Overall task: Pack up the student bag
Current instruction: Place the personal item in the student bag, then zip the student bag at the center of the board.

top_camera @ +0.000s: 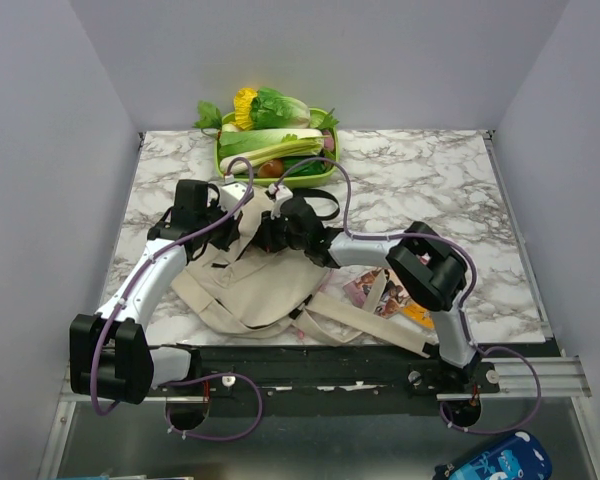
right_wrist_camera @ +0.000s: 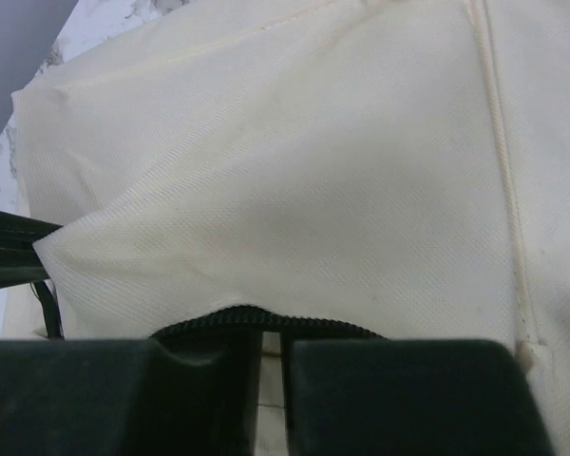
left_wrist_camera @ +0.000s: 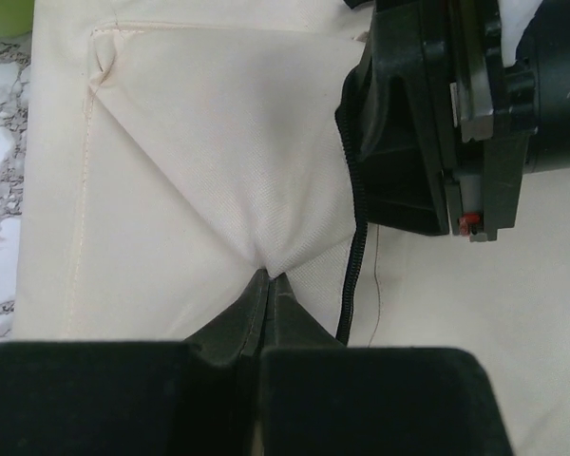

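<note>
The student bag [top_camera: 250, 285], a beige canvas backpack, lies flat on the marble table with its straps [top_camera: 370, 327] trailing to the right. My left gripper [left_wrist_camera: 269, 275] is shut on a pinch of the bag's cloth [left_wrist_camera: 218, 142], which it pulls into a peak beside the black zipper [left_wrist_camera: 356, 256]. My right gripper [right_wrist_camera: 271, 334] sits at the bag's zipper edge [right_wrist_camera: 266, 320], which arcs across its tips; its jaws stand a narrow slit apart with cream cloth showing through. In the top view both grippers [top_camera: 275, 230] meet over the bag's upper end.
A green tray [top_camera: 325, 170] of vegetables stands just behind the bag. Colourful booklets [top_camera: 385, 295] lie to the bag's right under the right arm. The right gripper's black body [left_wrist_camera: 427, 123] fills the upper right of the left wrist view.
</note>
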Motion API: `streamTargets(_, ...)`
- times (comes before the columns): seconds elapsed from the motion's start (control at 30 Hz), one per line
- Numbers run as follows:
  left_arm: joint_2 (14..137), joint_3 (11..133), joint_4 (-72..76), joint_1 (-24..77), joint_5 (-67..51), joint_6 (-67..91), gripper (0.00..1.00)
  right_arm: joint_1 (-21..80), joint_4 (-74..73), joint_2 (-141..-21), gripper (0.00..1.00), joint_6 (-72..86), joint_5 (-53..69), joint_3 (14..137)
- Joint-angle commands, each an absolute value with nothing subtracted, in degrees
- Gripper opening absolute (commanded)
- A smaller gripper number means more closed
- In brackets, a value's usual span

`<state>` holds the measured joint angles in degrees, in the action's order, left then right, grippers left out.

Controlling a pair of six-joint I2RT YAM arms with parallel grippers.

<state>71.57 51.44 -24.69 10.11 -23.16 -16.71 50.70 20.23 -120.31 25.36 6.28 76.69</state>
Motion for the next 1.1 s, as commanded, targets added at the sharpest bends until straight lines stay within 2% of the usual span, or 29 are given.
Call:
streamTargets(0.0, 71.6, 52.6, -25.8, 10.7, -26.1, -18.0, 0.08, 51.1, 24.8, -114.3, 0.31, 25.8, 2.6, 71.6)
streamTargets(0.03, 71.7, 52.6, -26.2, 10.7, -26.1, -18.9, 0.11, 51.2, 25.7, -112.3, 0.34, 25.6, 2.6, 69.2)
streamTargets(0.1, 72.1, 52.8, -27.9, 10.6, -25.9, -20.1, 0.24, 51.2, 28.6, -108.7, 0.42, 23.9, 2.5, 61.9)
streamTargets(0.17, 72.1, 53.1, -30.3, 10.4, -26.6, -22.8, 0.33, 51.2, 30.1, -103.1, 0.43, 24.3, 1.1, 55.3)
streamTargets(0.27, 72.1, 53.8, -35.6, 8.8, -29.1, -29.4, 0.38, 51.2, 31.7, -97.1, 0.44, 22.9, 0.4, 50.7)
streamTargets(0.5, 72.8, 55.1, -51.0, 4.9, -30.5, -50.7, 0.37, 51.2, 29.9, -92.1, 0.45, 23.1, -4.0, 44.7)
streamTargets(0.67, 72.8, 54.1, -56.5, 4.2, -27.6, -57.7, 0.35, 51.2, 29.9, -91.0, 0.45, 24.3, -5.1, 42.2)
streamTargets(1.07, 71.8, 45.9, -43.1, 4.2, -22.9, -59.8, 0.34, 51.0, 30.4, -89.9, 0.45, 25.1, -4.4, 41.6)
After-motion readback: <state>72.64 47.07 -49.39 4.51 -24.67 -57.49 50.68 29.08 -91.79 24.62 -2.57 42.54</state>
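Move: The left fingers hold the lifted lip of the student bag's opening; the zipper tab at the opening's near left end lies about 6 cm back, 5 cm left and 8 cm below them. The wallet is 5 cm right of the left hand and 7 cm below, roughly level with it fore and aft. From the right hand, down in the opening, the wallet is some 2 cm left, 1 cm forward and 2 cm lower. The vegetable tray stands about 21 cm ahead of the right hand and 2 cm left. Open the right gripper further to leave the wallet, and draw it some 13 cm right and back, lifting out over the lip and then sinking to wait open above the bag's front. Let go of the lip with the left fingers, then bring them back, down and left towards the zipper tab, about 12 cm in all, turning some 25 degrees clockwise; stay open. ##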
